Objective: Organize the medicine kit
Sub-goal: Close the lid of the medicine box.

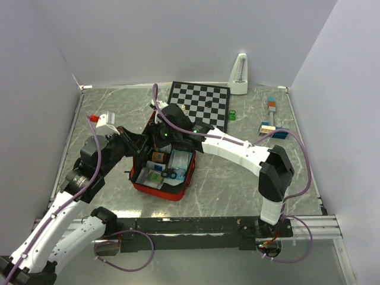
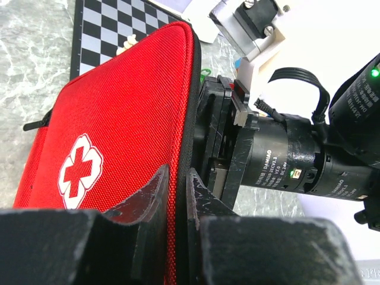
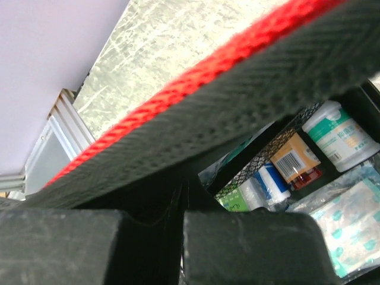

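The red medicine kit [image 1: 161, 191] lies open in the middle of the table, its lid raised at the far side. In the left wrist view the lid [image 2: 119, 119] shows its white cross, and my left gripper [image 2: 178, 173] is shut on the lid's edge. It is at the kit's left side in the top view [image 1: 141, 151]. My right gripper [image 1: 162, 135] sits on the lid's inner side, fingers together [image 3: 185, 185] under the black lining [image 3: 249, 83]. Inside are a white bottle [image 3: 338, 133], an amber bottle [image 3: 295, 155] and a plaster pack [image 3: 350, 231].
A black-and-white chessboard [image 1: 199, 102] lies just behind the kit, with a small piece on it. A white metronome [image 1: 239, 76] stands at the back wall. A green item [image 1: 231, 114] and coloured blocks [image 1: 270, 127] are at the right. Walls enclose three sides.
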Robot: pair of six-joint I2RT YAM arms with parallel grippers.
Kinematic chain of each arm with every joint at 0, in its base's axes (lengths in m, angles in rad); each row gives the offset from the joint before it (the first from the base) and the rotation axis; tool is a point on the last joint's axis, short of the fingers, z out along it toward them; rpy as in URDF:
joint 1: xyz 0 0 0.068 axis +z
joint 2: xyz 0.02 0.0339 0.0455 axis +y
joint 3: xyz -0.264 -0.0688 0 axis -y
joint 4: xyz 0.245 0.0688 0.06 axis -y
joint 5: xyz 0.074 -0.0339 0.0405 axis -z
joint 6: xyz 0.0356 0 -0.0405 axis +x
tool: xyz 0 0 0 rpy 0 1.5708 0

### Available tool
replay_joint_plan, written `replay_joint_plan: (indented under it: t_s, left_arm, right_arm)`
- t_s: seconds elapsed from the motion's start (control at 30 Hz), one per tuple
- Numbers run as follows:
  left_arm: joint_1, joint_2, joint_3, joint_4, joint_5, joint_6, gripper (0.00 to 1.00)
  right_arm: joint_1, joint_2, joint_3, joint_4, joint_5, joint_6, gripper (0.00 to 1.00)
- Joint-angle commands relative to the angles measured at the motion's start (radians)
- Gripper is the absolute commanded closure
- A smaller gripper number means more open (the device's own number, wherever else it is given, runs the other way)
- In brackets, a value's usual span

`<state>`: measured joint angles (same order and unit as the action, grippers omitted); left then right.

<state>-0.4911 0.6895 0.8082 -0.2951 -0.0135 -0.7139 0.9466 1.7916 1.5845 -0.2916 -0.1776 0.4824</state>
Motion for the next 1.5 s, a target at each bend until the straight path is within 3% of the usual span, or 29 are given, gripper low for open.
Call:
replay_joint_plan:
  t_s: [0.0, 0.03, 0.17, 0.2, 0.3, 0.47, 0.57, 0.67, 0.9, 1.0, 1.1, 1.27, 1.47]
  left_arm:
    - [-0.010, -0.018, 0.003, -0.049, 0.067, -0.006, 0.99]
    - [-0.010, -0.022, 0.000, -0.049, 0.064, -0.007, 0.99]
    - [-0.012, -0.019, -0.007, -0.049, 0.053, -0.001, 0.99]
    - [-0.012, -0.015, -0.009, -0.049, 0.047, 0.001, 0.99]
    - [-0.012, -0.001, -0.012, -0.046, 0.040, 0.016, 0.96]
    - [-0.017, 0.086, -0.029, 0.003, 0.168, 0.048, 0.74]
    - [-0.050, 0.137, -0.032, 0.037, 0.251, 0.054, 0.45]
    - [-0.079, 0.134, -0.027, 0.050, 0.218, 0.047, 0.04]
    - [-0.078, -0.024, -0.038, 0.004, 0.017, -0.002, 0.04]
    - [-0.078, -0.071, -0.067, -0.103, -0.224, -0.091, 0.04]
    - [-0.075, -0.058, -0.119, -0.183, -0.324, -0.145, 0.04]
    - [-0.009, 0.082, -0.201, -0.174, -0.280, -0.205, 0.02]
    - [0.149, 0.077, -0.291, 0.022, -0.088, -0.176, 0.04]
  right_arm:
    - [0.011, 0.002, 0.045, 0.023, 0.009, -0.007, 0.97]
    - [0.009, -0.044, 0.022, 0.038, 0.024, -0.010, 0.91]
    - [-0.002, -0.196, -0.015, 0.031, 0.052, -0.022, 0.52]
    - [-0.009, -0.230, -0.018, 0.005, 0.046, -0.022, 0.46]
    - [-0.025, -0.340, -0.056, -0.102, 0.101, -0.037, 0.40]
    - [-0.048, -0.598, -0.334, -0.124, 0.334, -0.076, 0.38]
    - [-0.112, -0.705, -0.460, -0.164, 0.360, -0.053, 0.37]
    - [-0.184, -0.782, -0.546, -0.165, 0.330, -0.036, 0.33]
    - [-0.224, -0.736, -0.587, -0.147, 0.307, -0.045, 0.30]
    - [-0.227, -0.677, -0.609, -0.106, 0.247, -0.024, 0.30]
    - [-0.227, -0.617, -0.649, -0.060, 0.149, 0.030, 0.29]
    - [-0.223, -0.548, -0.741, 0.061, 0.027, 0.111, 0.28]
    - [-0.227, -0.492, -0.790, 0.144, -0.025, 0.174, 0.24]
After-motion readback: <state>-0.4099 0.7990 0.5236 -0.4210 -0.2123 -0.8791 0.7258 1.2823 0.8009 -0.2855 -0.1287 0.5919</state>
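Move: The left hand still pinches the raised lid's edge; the medicine box below is centred about 4 cm back, 6 cm right and 24 cm down. From the right hand, nearly shut beside the lid's inner side, the box is some 6 cm back, 5 cm right and 18 cm down. In it the amber bottle lies about 2 cm back, 3 cm right and 18 cm down of the right hand. Right hand opens, swings some 20 cm right; left lets go of the lid; both sink beside the box. ##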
